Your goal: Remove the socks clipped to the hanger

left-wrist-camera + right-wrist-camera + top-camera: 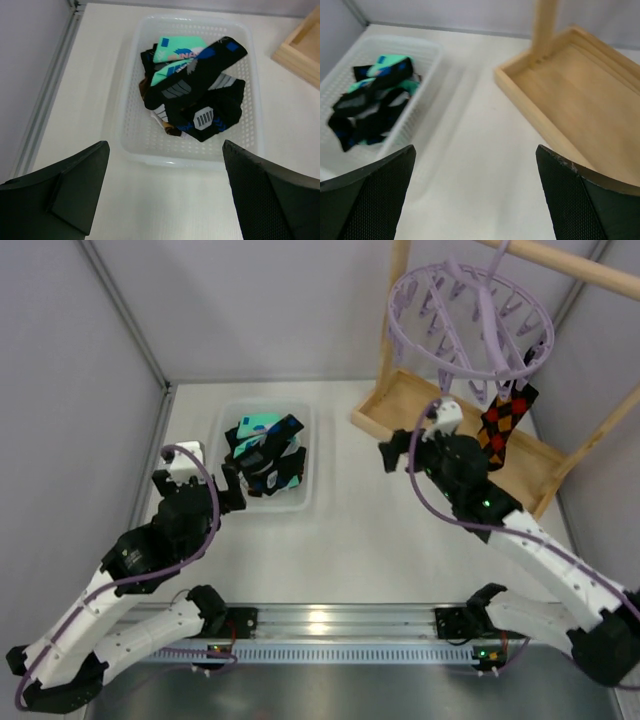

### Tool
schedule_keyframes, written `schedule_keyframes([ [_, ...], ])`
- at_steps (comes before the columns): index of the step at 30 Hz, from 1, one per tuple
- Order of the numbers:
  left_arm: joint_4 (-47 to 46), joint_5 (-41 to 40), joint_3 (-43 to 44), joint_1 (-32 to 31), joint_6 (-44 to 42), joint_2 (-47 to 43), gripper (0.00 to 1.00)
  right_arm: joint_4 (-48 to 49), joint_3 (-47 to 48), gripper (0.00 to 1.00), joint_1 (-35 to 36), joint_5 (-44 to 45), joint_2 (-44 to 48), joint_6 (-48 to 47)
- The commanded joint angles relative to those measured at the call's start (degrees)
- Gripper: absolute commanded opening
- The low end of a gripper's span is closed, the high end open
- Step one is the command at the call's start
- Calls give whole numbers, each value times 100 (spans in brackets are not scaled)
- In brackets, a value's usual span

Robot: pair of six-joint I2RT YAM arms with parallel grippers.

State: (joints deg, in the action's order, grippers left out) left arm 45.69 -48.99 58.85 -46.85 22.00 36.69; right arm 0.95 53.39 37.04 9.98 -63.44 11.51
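The lavender hanger (470, 315) hangs from a wooden bar at the top right. One black sock with red-orange diamonds (505, 420) dangles from a clip on its near side. Several other socks (265, 452) lie piled in a clear basket (305, 502), also seen as a heap of socks (195, 95) in the left wrist view and as socks (370, 100) in the right wrist view. My left gripper (232, 490) (164, 147) is open just short of the basket's near rim, holding nothing. My right gripper (397, 453) (475, 148) is open over bare table, left of the hanging sock.
A light wooden frame with a tray base (400, 400) (580, 90) stands at the back right, its post (543, 30) rising beside the hanger. The basket's rim (190, 162) is close in front of my left fingers. Grey walls enclose the table on three sides.
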Motion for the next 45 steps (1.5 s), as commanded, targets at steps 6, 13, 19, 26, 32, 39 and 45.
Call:
schedule_keyframes([
  [6, -52, 820, -207, 18, 41, 251, 98, -1000, -1700, 99, -2427, 83, 2845, 413],
  [13, -52, 1199, -453, 18, 173, 199, 98, -738, -1674, 99, -5238, -602, 1863, 1353],
  [19, -113, 1348, -515, 18, 191, 111, 98, 1262, -2270, 99, -5628, -645, 1598, 968],
  [26, -219, 1717, -568, 18, 121, 32, 98, 2309, -1954, 99, -5637, -1630, 439, 71],
  [32, -271, 1788, -594, 9, 77, -249, 98, 3419, -1788, 93, -5655, -2895, -703, -350],
  [39, -306, 1911, -638, 0, 50, -373, 98, 4553, -1700, 91, -5664, -3203, -1495, -623],
  [45, -315, 1946, -638, -8, 33, -302, 98, 4923, -1427, 67, -5664, -3826, -1935, -703],
])
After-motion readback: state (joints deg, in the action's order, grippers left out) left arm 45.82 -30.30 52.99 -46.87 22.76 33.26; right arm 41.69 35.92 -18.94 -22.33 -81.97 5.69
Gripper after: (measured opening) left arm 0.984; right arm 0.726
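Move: The last sock, the red-black argyle one, hangs about 29 cm to the right of the right hand and 12 cm farther out, its middle roughly 6 cm lower. The hanger's centre is some 10 cm left of this sock, 9 cm farther out and 11 cm above it; the wooden tray's middle lies about 14 cm left of the sock, level with it in reach, 16 cm below. From the left hand the sock is some 66 cm right, 23 cm ahead, 8 cm below. The right hand ends with the hanging argyle sock between its fingers, which have begun to close. It first sweeps about 32 cm right and 10 cm down, drawing back slightly and turning some 50 degrees clockwise, then drives forward about 12 cm to the sock, turning partly back counter-clockwise. The open left hand drifts about 5 cm right and 4 cm down. ##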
